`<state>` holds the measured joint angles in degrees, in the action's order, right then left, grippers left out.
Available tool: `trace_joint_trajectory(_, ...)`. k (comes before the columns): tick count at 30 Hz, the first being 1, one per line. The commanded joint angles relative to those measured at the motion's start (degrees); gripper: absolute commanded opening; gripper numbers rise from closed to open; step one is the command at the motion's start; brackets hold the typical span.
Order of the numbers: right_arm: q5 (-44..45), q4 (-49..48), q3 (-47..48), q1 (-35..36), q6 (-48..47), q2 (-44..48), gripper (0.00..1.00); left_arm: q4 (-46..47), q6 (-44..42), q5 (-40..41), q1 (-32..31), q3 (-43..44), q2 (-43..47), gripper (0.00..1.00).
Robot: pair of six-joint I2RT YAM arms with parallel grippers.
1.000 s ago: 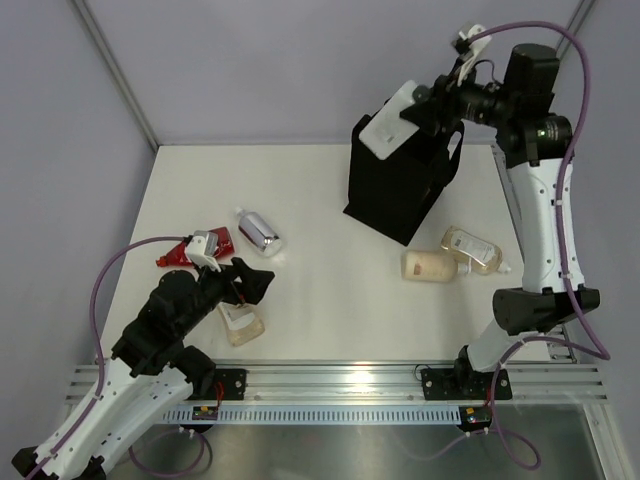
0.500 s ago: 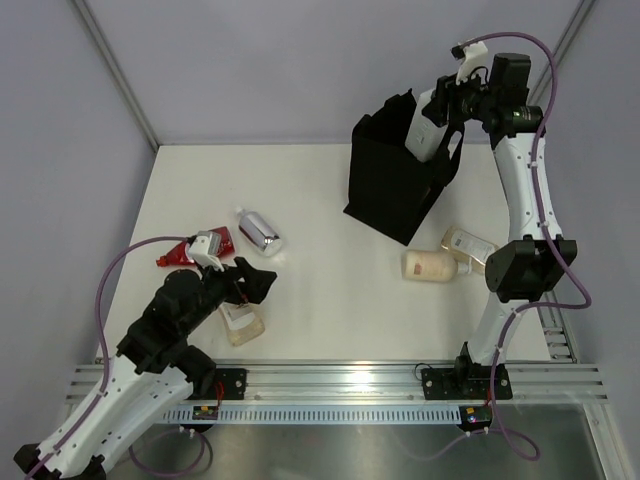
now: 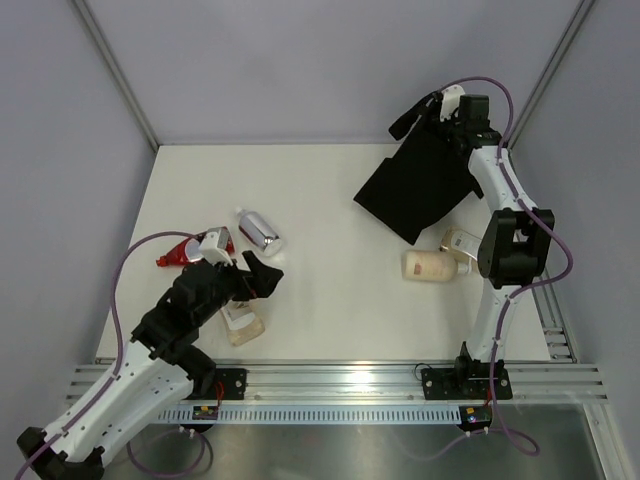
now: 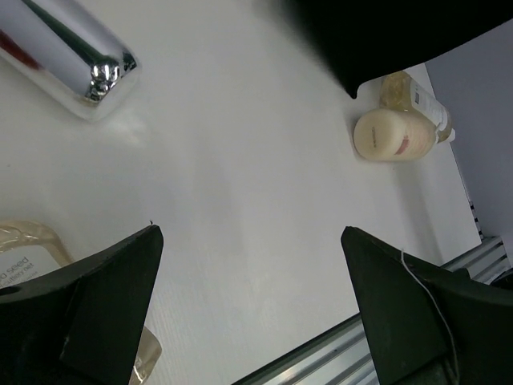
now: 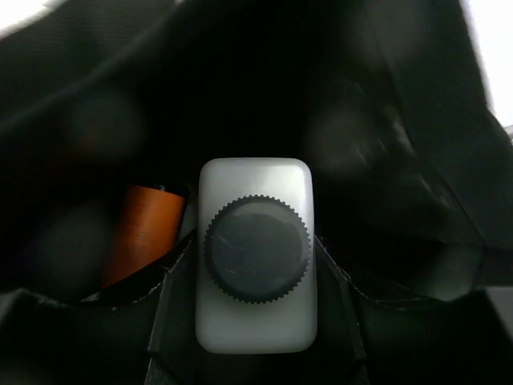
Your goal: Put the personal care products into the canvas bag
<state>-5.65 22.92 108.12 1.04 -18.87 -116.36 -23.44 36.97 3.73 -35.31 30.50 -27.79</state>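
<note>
The black canvas bag (image 3: 412,188) stands slumped at the back right. My right gripper (image 5: 255,309) is down inside it, shut on the white squarish bottle with a black cap (image 5: 255,253). A small orange bottle (image 5: 143,234) lies in the bag just left of it. In the top view the bag's mouth hides that gripper. On the table lie a silver cylinder (image 3: 258,229), a red tube (image 3: 183,251), a beige bottle (image 3: 430,265) and two clear bottles (image 3: 466,245) (image 3: 243,323). My left gripper (image 3: 263,279) hovers open above the near-left clear bottle, holding nothing.
The aluminium rail (image 3: 340,378) runs along the table's near edge. The right arm's upper link (image 3: 510,245) stands over the clear bottle by the bag. Grey walls close the table at the back and both sides.
My right arm has swung the white bottle from above the bag down into its mouth, and the bag has slumped and leaned. The left gripper has drifted slightly right.
</note>
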Motion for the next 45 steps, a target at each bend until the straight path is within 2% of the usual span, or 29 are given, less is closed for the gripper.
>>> trace_joint_trajectory(1, 1.35, -10.71, 0.96, 0.54, 0.67, 0.87, 0.00, 4.10, 5.30, 1.11, 0.15, -0.27, -3.23, 0.99)
trace_joint_trajectory(6, -5.15, -6.75, 0.52, 0.54, 5.86, -1.59, 0.02, 7.79, 7.67, 0.23, 0.15, -0.62, -6.49, 0.99)
trace_joint_trajectory(8, -8.31, -4.83, -0.01, 0.46, 6.22, -2.03, 0.18, 8.93, 8.81, 0.58, 0.15, -0.97, -6.84, 0.99)
trace_joint_trajectory(9, -9.46, -3.85, -0.01, 0.54, 5.87, -2.12, 0.28, 9.20, 9.34, 1.28, 0.15, -1.14, -7.01, 0.99)
trace_joint_trajectory(10, -12.16, -1.15, 0.60, 0.46, 4.56, -2.30, 0.50, 9.12, 9.78, 1.81, 0.15, -1.32, -7.10, 0.99)
trace_joint_trajectory(12, -14.73, 2.73, 3.31, 0.54, 2.89, -2.38, 0.66, 8.50, 12.50, 4.43, 0.15, -1.41, -7.80, 0.99)
trace_joint_trajectory(13, -18.22, 5.44, 4.81, 0.37, 0.01, -2.30, 0.85, 7.89, 13.47, 5.32, 0.15, -1.32, -8.07, 0.99)
trace_joint_trajectory(14, -19.74, 10.26, 6.39, 0.37, -1.07, -1.95, 0.94, 6.75, 15.31, 6.20, 0.15, -0.97, -8.50, 0.99)
trace_joint_trajectory(15, -21.14, 12.13, 7.54, 0.37, -1.77, -1.42, 0.99, 6.31, 16.19, 7.60, 0.07, -0.80, -9.29, 0.99)
trace_joint_trajectory(17, -26.24, 18.09, 11.58, 0.28, -5.81, 0.76, 0.99, 5.78, 16.90, 7.96, 0.15, -0.36, -10.17, 0.99)
trace_joint_trajectory(21, -29.85, 20.06, 13.43, 0.37, -7.05, 7.27, 0.99, 6.21, 17.08, 8.14, 0.15, 0.44, -11.50, 0.99)
trace_joint_trajectory(26, -35.56, 26.98, 18.53, 0.37, -10.03, 14.21, 0.99, 5.61, 16.03, 9.10, 0.15, 1.75, -11.67, 0.99)
trace_joint_trajectory(30, -45.84, 36.56, 20.03, 0.98, -16.01, 17.74, 0.99, 3.76, 16.38, 12.08, 0.24, 2.28, -11.58, 0.99)
trace_joint_trajectory(33, -39.64, 41.07, 16.71, 3.87, -17.60, 18.79, 0.99, 1.74, 18.31, 14.63, 0.33, 2.63, -12.72, 0.99)
trace_joint_trajectory(34, -32.57, 38.20, 14.51, 6.06, -16.03, 20.28, 1.00, 1.21, 18.57, 15.08, 0.50, 2.98, -13.34, 0.99)
trace_joint_trajectory(36, -26.37, 33.09, 6.29, 7.31, -13.57, 22.30, 0.99, -0.02, 18.76, 15.43, 1.03, 5.00, -16.13, 0.99)
trace_joint_trajectory(37, -21.38, 27.76, 3.88, 7.92, -11.73, 24.23, 0.99, -0.20, 18.23, 15.35, 1.21, 6.05, -17.46, 0.99)
trace_joint_trajectory(40, -10.31, 21.05, -1.85, 8.71, -10.48, 25.04, 0.98, -2.22, 16.12, 13.33, 3.13, 11.76, -24.12, 0.99)
trace_joint_trajectory(43, -5.52, 19.80, -2.56, 8.72, -12.66, 22.59, 0.97, -4.59, 13.83, 10.08, 6.04, 17.12, -30.98, 0.99)
trace_joint_trajectory(45, -6.56, 20.23, -2.73, 8.80, -13.55, 21.44, 0.95, -4.42, 12.43, 8.33, 7.44, 18.54, -33.37, 0.99)
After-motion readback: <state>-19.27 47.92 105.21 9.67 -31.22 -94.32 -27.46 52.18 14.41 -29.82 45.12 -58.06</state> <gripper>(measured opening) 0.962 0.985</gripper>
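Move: The white bottle is already gripped inside the canvas bag, which leans away; the bag's middle lies about 7 cm left of the right hand, 3 back and 8 below. The orange bottle is some 9 cm left, 7 farther out; on the table 18 cm below, the cream bottle is 25 back, 8 left, the labelled bottle 20 back, 4 right. From the left hand, the silver bottle is 24 ahead, 7 left, 16 below; the red bottle 19 ahead, 23 left; the clear bottle 2 back, 10 left. Down and left about 3 cm inside the bag, the right hand opens and lets go of the white bottle, then backs out up and towards the base by nearly 20 cm, turning some 40 degrees counter-clockwise, before sinking again, slightly forward and right, still open. The open left hand first dips, then heads forward towards the silver bottle, turning counter-clockwise and tipping down. ##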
